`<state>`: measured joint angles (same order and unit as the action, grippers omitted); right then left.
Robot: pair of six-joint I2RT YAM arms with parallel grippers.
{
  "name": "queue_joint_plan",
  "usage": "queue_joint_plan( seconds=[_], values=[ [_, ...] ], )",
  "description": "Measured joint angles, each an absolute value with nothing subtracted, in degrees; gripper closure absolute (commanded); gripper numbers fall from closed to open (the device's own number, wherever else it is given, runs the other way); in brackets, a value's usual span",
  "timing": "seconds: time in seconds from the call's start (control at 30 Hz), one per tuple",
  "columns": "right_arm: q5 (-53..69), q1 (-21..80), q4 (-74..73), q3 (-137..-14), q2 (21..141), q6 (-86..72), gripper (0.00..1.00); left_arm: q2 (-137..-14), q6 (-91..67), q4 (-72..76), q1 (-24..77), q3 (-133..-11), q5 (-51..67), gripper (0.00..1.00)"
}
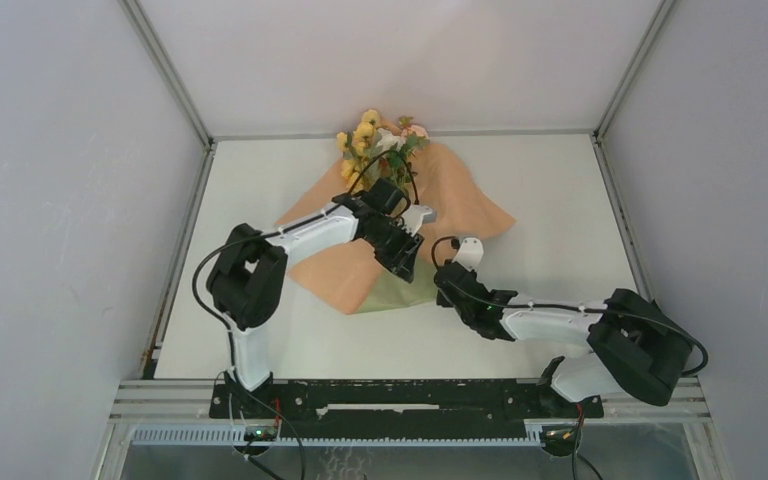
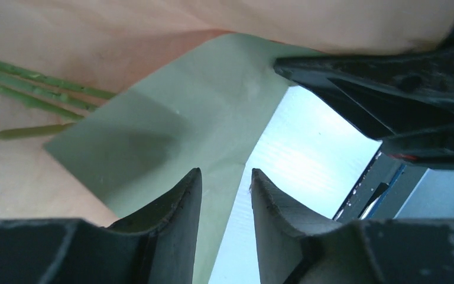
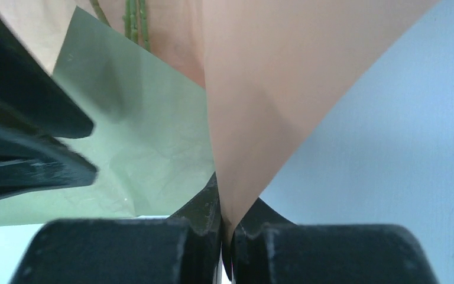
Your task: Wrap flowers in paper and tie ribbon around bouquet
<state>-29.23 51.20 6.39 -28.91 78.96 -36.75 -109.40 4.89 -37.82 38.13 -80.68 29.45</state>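
Note:
The paper (image 1: 470, 200) lies spread on the table with its peach side up, and a near corner is folded over to show an olive-green flap (image 1: 392, 292). The flowers (image 1: 380, 140) rest on its far end, their green stems (image 2: 35, 89) running down the sheet. My left gripper (image 2: 226, 177) is open over the flap's edge (image 2: 171, 112), with a clear gap between its fingers. My right gripper (image 3: 224, 204) is shut on a peach edge of the paper (image 3: 272, 89), lifted just right of the left gripper (image 1: 403, 262). The ribbon is out of view.
The white table (image 1: 560, 250) is boxed in by grey walls on the left, right and back. A black rail (image 1: 410, 395) with both arm bases runs along the near edge. The two wrists sit close together over the paper's near part.

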Motion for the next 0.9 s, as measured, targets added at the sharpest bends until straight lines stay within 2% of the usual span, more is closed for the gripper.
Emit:
queue_joint_plan(
  seconds=[0.13,0.27,0.37,0.6,0.9],
  values=[
    [-28.64,51.70,4.47,-28.97,76.73,-37.95,0.86,-113.01,2.96,-35.57,38.41,-81.10,29.63,0.59],
    [-28.32,52.49,3.03,-29.10,76.58,-39.00,0.55,-118.21,1.13,-33.74,38.13,-82.17,29.28,0.59],
    [-26.39,50.76,1.13,-29.08,75.46,-40.23,0.46,-118.26,0.82,-32.49,38.09,-82.48,27.79,0.60],
    [-13.63,36.29,6.57,-26.06,69.56,-38.87,0.43,-118.26,0.84,-32.40,38.09,-82.46,27.14,0.60],
    [4.27,15.73,15.92,-23.92,70.46,-41.06,0.42,-118.24,0.89,-32.25,38.09,-82.35,27.14,0.60]
  ],
)
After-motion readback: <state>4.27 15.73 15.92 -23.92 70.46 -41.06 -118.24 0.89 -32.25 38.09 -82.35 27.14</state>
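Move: The green flap folded over the stem ends lies about 5 cm below the left hand, some 1 cm ahead and 1 cm to its right. The stems run under it about 5 cm ahead, 1 cm right and 5 cm down. The right hand still pinches the brown paper's side fold. From there the sheet's right-hand corner is roughly 11 cm ahead, 16 cm right and slightly below, while the flap lies about 7 cm left, level with it. The left fingers come down about 5 cm onto the green flap, easing a little forward, and stay pressed there by the stem ends with their gap unchanged. The right fingers open and let go of the brown fold; that hand then swings right and forward towards the sheet's right-hand corner, some 10 cm in all, rising about 4 cm and rolling nearly 30 degrees, left side up. ##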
